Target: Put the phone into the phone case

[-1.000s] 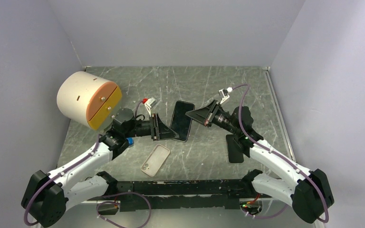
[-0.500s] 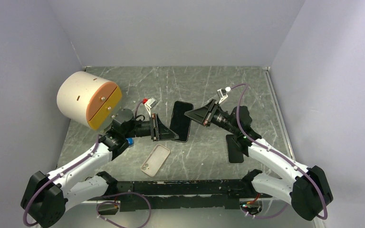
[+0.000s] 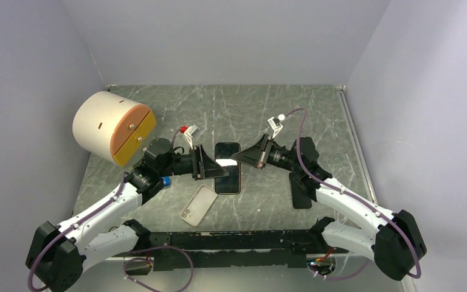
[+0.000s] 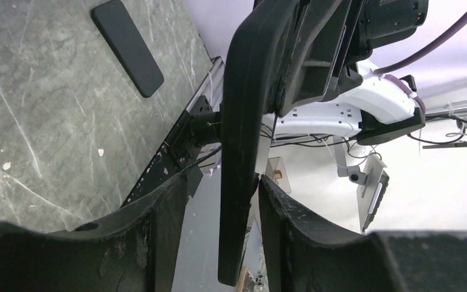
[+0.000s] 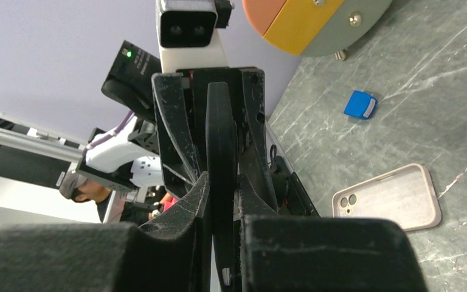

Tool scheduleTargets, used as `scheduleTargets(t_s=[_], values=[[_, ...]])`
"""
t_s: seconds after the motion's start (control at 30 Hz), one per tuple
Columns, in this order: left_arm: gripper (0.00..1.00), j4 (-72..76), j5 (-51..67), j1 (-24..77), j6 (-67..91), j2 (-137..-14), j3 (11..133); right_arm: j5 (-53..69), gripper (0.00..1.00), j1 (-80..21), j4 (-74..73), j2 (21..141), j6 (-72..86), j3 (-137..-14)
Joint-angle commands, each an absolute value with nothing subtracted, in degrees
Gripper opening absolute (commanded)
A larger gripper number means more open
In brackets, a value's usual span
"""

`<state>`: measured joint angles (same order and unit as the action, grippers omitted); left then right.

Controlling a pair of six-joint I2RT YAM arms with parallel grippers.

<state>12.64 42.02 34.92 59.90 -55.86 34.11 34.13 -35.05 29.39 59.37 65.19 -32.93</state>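
Observation:
A black phone [image 3: 227, 169] hangs above the table between my two grippers, seen edge-on in both wrist views [image 4: 240, 152] [image 5: 221, 140]. My right gripper [image 3: 238, 157] [image 5: 222, 179] is shut on its right edge. My left gripper [image 3: 214, 165] [image 4: 222, 178] stands open around its left edge: one finger touches the phone and a gap shows beside the other. The pale beige phone case [image 3: 199, 205] [image 5: 389, 198] lies flat on the table just near and left of the phone, hollow side up, camera cutout at its near end.
A second black phone [image 3: 300, 190] [image 4: 127, 47] lies on the table under my right arm. A white drum with an orange and yellow face [image 3: 112, 128] stands at the far left. A small blue block [image 3: 166, 180] [image 5: 360, 104] sits by my left arm.
The right gripper has swung left and nearer with the phone. The phone has turned from slanted to square with the table and now sits closer to the case. The left gripper has barely moved.

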Motion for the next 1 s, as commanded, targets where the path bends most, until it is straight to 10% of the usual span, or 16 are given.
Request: scheduleTargets(t_s=[0.0, 0.43, 0.57, 0.97], values=[[0.5, 11.7, 40.3, 34.9, 57.2, -55.4, 37.7, 37.2, 0.0, -35.4, 32.1, 59.1, 63.7, -35.9], [0.03, 13.9, 40.1, 35.0, 57.7, -56.1, 37.9, 38.1, 0.22, -35.6, 27.6, 59.2, 61.0, -37.5], [0.03, 12.2, 38.2, 35.0, 56.9, -54.7, 38.0, 38.2, 0.43, -35.6, 25.7, 58.7, 60.2, -37.1], [0.03, 13.0, 33.6, 34.9, 56.7, -51.3, 38.8, 43.0, 0.59, -35.8, 26.3, 57.8, 60.3, -32.8]])
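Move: The phone, with the black case about it, is held in the air by the right fingers at its right edge; its middle lies roughly 3 cm left and 3 cm back of the right hand, about level. From the left hand, whose half-open fingers straddle its left edge, its middle is about 2 cm right and 1 cm ahead. On the table some 24 cm below the left hand, the beige case lies about 8 cm left and 1 cm ahead, the blue box about 21 cm left and 10 cm ahead. The phone's left edge is pinched by the left fingers as they close, and only then do the right fingers open at its right edge and let go. The right hand meanwhile sinks and draws back about 1.5 cm each, its open fingers still straddling the rim; the left, keeping its pinch, finally eases about 1 cm forward and slightly left, turning some 5 degrees counter-clockwise. ##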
